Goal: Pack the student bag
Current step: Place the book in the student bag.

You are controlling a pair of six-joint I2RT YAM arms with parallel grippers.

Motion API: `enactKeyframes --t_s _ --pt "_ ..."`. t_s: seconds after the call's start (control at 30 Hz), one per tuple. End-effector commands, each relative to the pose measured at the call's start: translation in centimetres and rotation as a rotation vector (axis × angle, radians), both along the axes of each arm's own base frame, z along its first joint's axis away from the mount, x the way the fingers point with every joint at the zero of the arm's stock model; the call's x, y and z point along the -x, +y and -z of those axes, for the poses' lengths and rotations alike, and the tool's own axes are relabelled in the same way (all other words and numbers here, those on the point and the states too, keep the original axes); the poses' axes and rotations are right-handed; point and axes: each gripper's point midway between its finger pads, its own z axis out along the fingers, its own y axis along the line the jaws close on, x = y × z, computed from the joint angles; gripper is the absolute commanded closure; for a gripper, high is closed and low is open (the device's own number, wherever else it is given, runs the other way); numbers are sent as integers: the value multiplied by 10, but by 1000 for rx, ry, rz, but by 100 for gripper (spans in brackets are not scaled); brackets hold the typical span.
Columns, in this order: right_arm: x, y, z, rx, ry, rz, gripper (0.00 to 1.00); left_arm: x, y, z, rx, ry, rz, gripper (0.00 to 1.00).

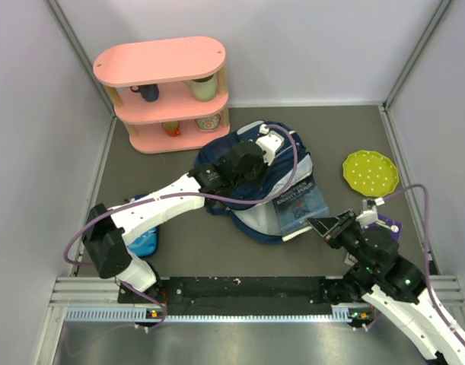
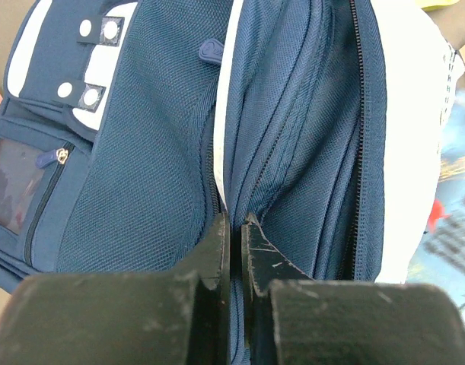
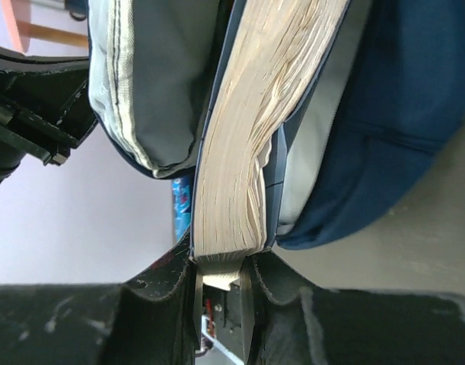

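Observation:
The navy student bag (image 1: 293, 169) lies open in the middle of the table, pale lining showing at its mouth. My left gripper (image 1: 251, 162) sits on top of it, shut on a fold of the bag's blue fabric (image 2: 141, 152) by the zipper seam; the jaws (image 2: 236, 222) stand almost touching. My right gripper (image 1: 313, 223) is shut on the corner of a thick book (image 1: 299, 204). In the right wrist view the book's cream page edge (image 3: 240, 137) runs from the gripper (image 3: 223, 260) into the bag's mouth, between grey lining (image 3: 152, 84) and navy cloth (image 3: 403, 114).
A pink shelf (image 1: 165, 62) with cups stands at the back left. A green dotted plate (image 1: 371, 172) lies at the right. A bright-blue pencil case (image 1: 144, 242) lies by the left arm. A small purple item (image 1: 392, 226) sits near the right arm.

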Motion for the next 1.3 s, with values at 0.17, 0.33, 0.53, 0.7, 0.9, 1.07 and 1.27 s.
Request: enactKeyframes --t_s 0.17,0.33,0.53,0.7,0.9,1.07,1.27 --pt "-27 57 -75 -350 -274 -131 100 1 -5 -124 324 -175 11 100" --pt "-45 68 -75 -380 -336 -142 100 3 -1 -130 339 -177 29 100" --pt "-57 85 -80 -424 -341 -207 100 3 0 -129 338 -174 38 100" --pt "-55 86 -93 -373 -373 -228 100 -2 5 -122 332 -159 27 100" --pt "-39 70 -106 -339 -390 -207 100 -8 10 -121 340 -151 23 100" --pt "-41 72 -101 -374 -381 -208 100 -4 7 -127 363 -152 53 100" --pt "-56 87 -92 -403 -392 -230 100 19 -10 -137 417 -124 213 100"
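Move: About 11 cm to the left and 6 cm ahead of the right hand, some 7 cm lower, is the middle of the bag opening; the book in its fingers already reaches into it. The green plate lies about 21 cm right and 15 cm ahead of this hand, the purple book some 23 cm right and 5 cm back, both roughly 14 cm below. From the left hand, the bag opening is about 4 cm right, 6 cm back and 11 cm down. Feeding the book deeper under the raised flap, the right hand goes left about 8 cm and forward some 6 cm, dipping at first, then draws slightly back while rising and finally eases forward and down again. Its wrist rolls some 15 degrees, left side up, and tips its nose up as the fingers keep their grip. The left hand still pinches the flap edge and lifts it a little, about 2.5 cm. ##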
